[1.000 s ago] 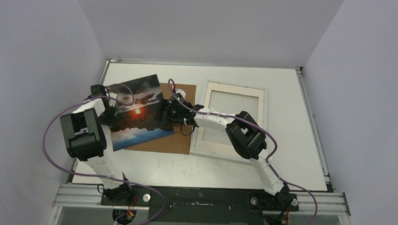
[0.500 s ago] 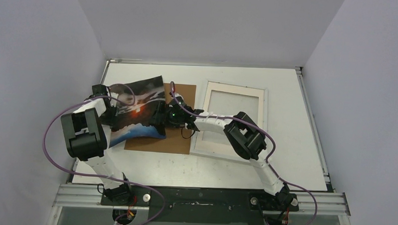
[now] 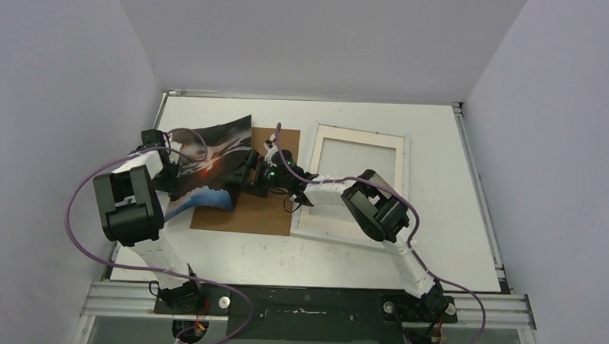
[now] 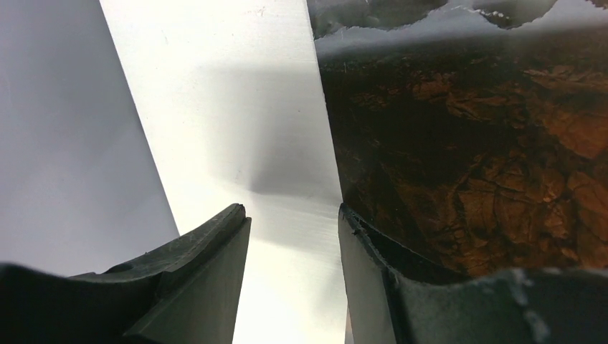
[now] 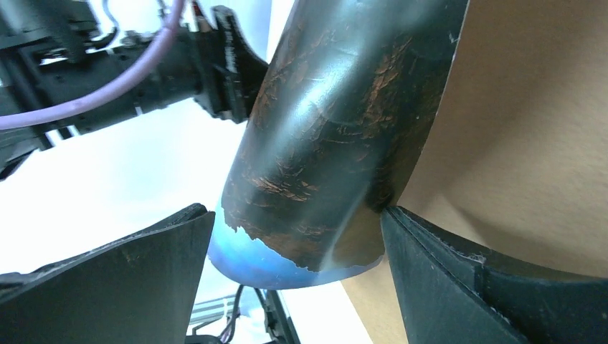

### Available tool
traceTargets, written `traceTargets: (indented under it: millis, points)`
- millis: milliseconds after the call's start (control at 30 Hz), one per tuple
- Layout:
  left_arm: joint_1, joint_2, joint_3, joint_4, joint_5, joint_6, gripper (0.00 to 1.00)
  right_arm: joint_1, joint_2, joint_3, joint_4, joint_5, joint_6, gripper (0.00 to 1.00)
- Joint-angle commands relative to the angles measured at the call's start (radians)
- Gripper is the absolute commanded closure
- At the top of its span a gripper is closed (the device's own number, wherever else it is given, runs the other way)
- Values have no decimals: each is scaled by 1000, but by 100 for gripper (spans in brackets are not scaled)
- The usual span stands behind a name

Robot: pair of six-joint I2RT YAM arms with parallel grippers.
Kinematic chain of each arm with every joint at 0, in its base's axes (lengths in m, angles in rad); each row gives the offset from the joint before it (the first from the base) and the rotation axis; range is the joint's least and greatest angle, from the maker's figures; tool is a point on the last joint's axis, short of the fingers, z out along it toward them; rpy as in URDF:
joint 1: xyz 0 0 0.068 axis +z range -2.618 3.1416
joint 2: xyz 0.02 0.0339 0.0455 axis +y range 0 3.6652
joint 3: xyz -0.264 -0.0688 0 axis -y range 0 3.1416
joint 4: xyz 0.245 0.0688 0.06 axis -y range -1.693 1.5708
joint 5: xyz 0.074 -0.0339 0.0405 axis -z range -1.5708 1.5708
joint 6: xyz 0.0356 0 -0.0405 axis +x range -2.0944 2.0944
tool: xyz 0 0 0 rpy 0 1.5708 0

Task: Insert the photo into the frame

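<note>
The photo (image 3: 210, 162), a dark sunset print, stands bowed upward over the left part of the brown backing board (image 3: 262, 212). My left gripper (image 3: 171, 171) is at its left edge. In the left wrist view that gripper (image 4: 292, 215) is open over white table, and the photo (image 4: 466, 143) lies just outside its right finger. My right gripper (image 3: 244, 181) is at the photo's right edge. Its jaws (image 5: 297, 215) stand wide open around the curled photo (image 5: 337, 129), whose edge touches the right finger. The frame (image 3: 360, 132), with its white border, lies flat to the right.
The backing board (image 5: 530, 143) lies under the right gripper. The right arm's elbow (image 3: 373, 209) hangs over the frame's lower part. White walls close in the table's left, back and right sides. The left arm (image 5: 143, 79) shows beyond the photo in the right wrist view.
The right gripper has slid left and pushed the photo's right edge toward the left gripper. The photo has buckled from flat into a raised curve, uncovering more of the board.
</note>
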Motion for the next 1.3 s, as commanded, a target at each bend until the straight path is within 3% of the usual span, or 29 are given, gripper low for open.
traceTargets:
  millis: [0, 267, 567, 767, 1067, 1267]
  points:
    - [-15, 24, -45, -49, 83, -16, 52, 5, -39, 5, 212, -29, 41, 10]
    - [-15, 24, -41, -52, 85, -12, 53, 6, -12, 59, 290, -47, 36, 10]
    - [-15, 19, -29, -67, 88, -13, 53, 5, 101, 213, 484, -199, 94, 10]
    - [-15, 24, -26, -70, 90, -13, 53, 0, 61, 199, 378, -189, -7, 10]
    - [-15, 27, -28, -74, 98, -17, 53, -8, 59, 212, 421, -233, -28, 10]
    - [-14, 18, -26, -79, 99, -14, 53, -17, 62, 321, 235, -242, -203, 10]
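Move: The photo's middle lies about 9 cm to the right hand's left, 2 cm farther out and some 6 cm below; its right side is already bowed up over that hand's lower finger. The brown board's middle is about 3 cm to the right hand's right, 1 cm nearer the base and 8 cm below; the frame with its pale mat is some 35 cm to the right, 1 cm nearer, 8 cm down. From the left hand the photo's middle is about 14 cm right, 3 cm ahead and barely higher. With its lower finger still under the photo's raised right side, the right hand lifts about 9 cm and edges some 3 cm left towards the left hand, mostly in the first half, then roughly holds there. As it rises its fingers, still wide open, tilt up from slightly downward to about level. The left hand stays put at the photo's left edge, its right finger still against that edge. ##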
